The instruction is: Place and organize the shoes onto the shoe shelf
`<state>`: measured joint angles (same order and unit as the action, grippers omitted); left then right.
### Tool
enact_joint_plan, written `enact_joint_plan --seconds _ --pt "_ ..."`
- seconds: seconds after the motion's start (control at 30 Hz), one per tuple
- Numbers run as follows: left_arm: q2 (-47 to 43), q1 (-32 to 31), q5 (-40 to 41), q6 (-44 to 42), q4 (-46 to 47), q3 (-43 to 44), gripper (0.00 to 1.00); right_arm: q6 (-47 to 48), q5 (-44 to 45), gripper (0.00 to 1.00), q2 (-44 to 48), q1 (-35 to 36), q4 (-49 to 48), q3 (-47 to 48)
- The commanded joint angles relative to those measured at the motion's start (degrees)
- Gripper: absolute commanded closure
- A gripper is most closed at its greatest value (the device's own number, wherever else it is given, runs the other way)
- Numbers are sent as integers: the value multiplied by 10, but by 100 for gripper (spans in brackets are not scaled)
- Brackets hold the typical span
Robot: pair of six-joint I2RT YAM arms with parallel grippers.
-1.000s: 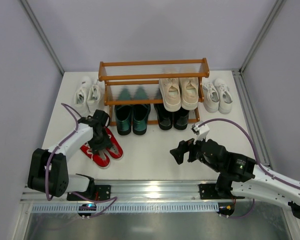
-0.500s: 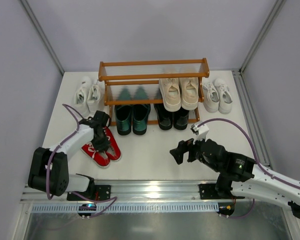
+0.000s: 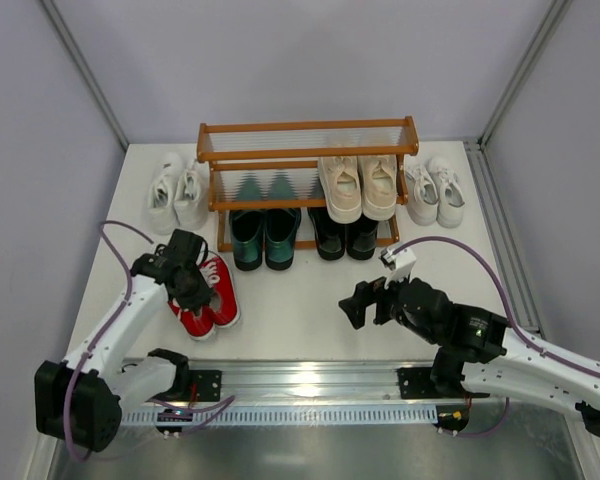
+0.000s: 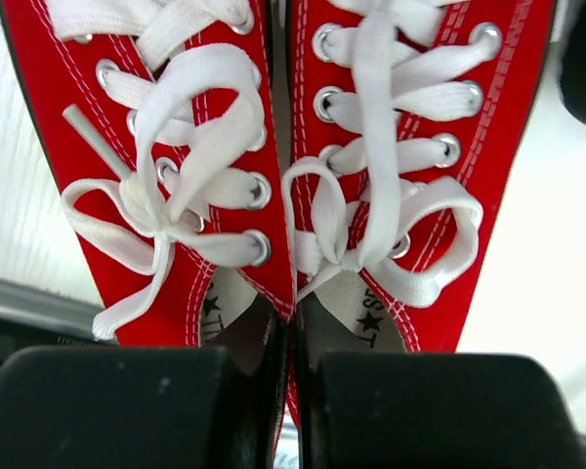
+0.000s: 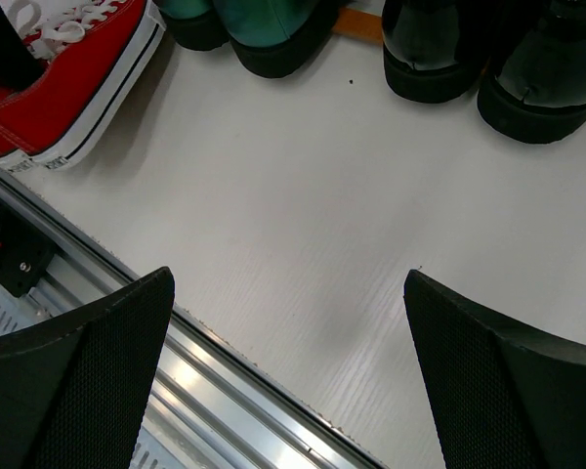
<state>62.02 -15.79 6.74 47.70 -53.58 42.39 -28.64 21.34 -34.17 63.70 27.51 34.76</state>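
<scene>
The red sneakers [image 3: 210,297] with white laces are held side by side just above the table in front of the shoe shelf [image 3: 310,127]. My left gripper [image 3: 191,287] is shut on them. In the left wrist view one finger sits inside each shoe opening, and the gripper [image 4: 291,337] pinches the two touching inner walls of the red sneakers [image 4: 493,107]. My right gripper [image 3: 352,306] hovers open over bare table, with nothing between its fingers [image 5: 88,362]. Beige sneakers [image 3: 360,188] sit on the middle tier. Green loafers [image 3: 265,238] and black loafers [image 3: 345,235] sit at the bottom.
One white sneaker pair [image 3: 177,190] stands on the table left of the shelf, another [image 3: 435,190] to its right. The right wrist view shows a red sneaker [image 5: 68,78], the green loafers [image 5: 264,24], the black loafers [image 5: 488,49] and the metal rail [image 5: 225,391] at the table's near edge.
My left gripper has shut on the red sneakers' inner walls, drawing the two shoes together. The left arm has swung outward to the left. The right arm has not moved.
</scene>
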Motion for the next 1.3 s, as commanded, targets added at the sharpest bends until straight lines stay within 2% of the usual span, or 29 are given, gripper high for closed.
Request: enact_joint_plan --seconds 0.0,0.13,0.33,0.5,0.63,0.83,1.1,1.27 --pt "-51 -3 -14 5 -47 62 100 0 14 0 -10 4 -17 7" --pt "-72 -4 -24 6 -116 84 100 -1 13 0 -21 4 -17 12" --pt "-145 -5 44 26 -161 137 100 -4 12 0 -26 4 -23 9" --pt "-176 -4 21 -34 -115 168 100 -4 15 0 -29 4 -15 18" --pt "-154 -8 -47 -92 -93 197 100 -4 18 0 -31 4 -12 22" --pt "-148 -45 -86 -158 -29 228 100 -9 21 0 -48 4 -5 34" --pt "-96 -136 -28 -227 5 303 100 -7 27 0 -73 4 6 63" --pt "-49 -146 -19 -263 47 327 100 -12 34 0 -79 4 14 75"
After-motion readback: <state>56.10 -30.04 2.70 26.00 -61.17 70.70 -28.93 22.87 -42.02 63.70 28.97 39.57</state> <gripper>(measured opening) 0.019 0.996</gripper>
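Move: The left hand holds the red sneakers just off the table. The empty left part of the middle tier, where they seem bound, lies about 24 cm ahead, 12 cm right and 10 cm above it. The green loafers sit below that spot: 24 cm ahead, 13 cm right and 4 cm below the hand. The cream shoes are 24 cm beyond the hand, 36 cm right and 12 cm up. From the idle right hand, the spot is 27 cm ahead, 21 cm left, roughly level. Keeping both red sneakers pinched by their touching inner sides near the ankle openings, the left hand lifts them some 17 cm, first drawing back slightly, then swinging right and forward towards the shelf's left half. On the way the wrist turns about 35 degrees clockwise and tips the fingers forward and up, the grip staying shut. ##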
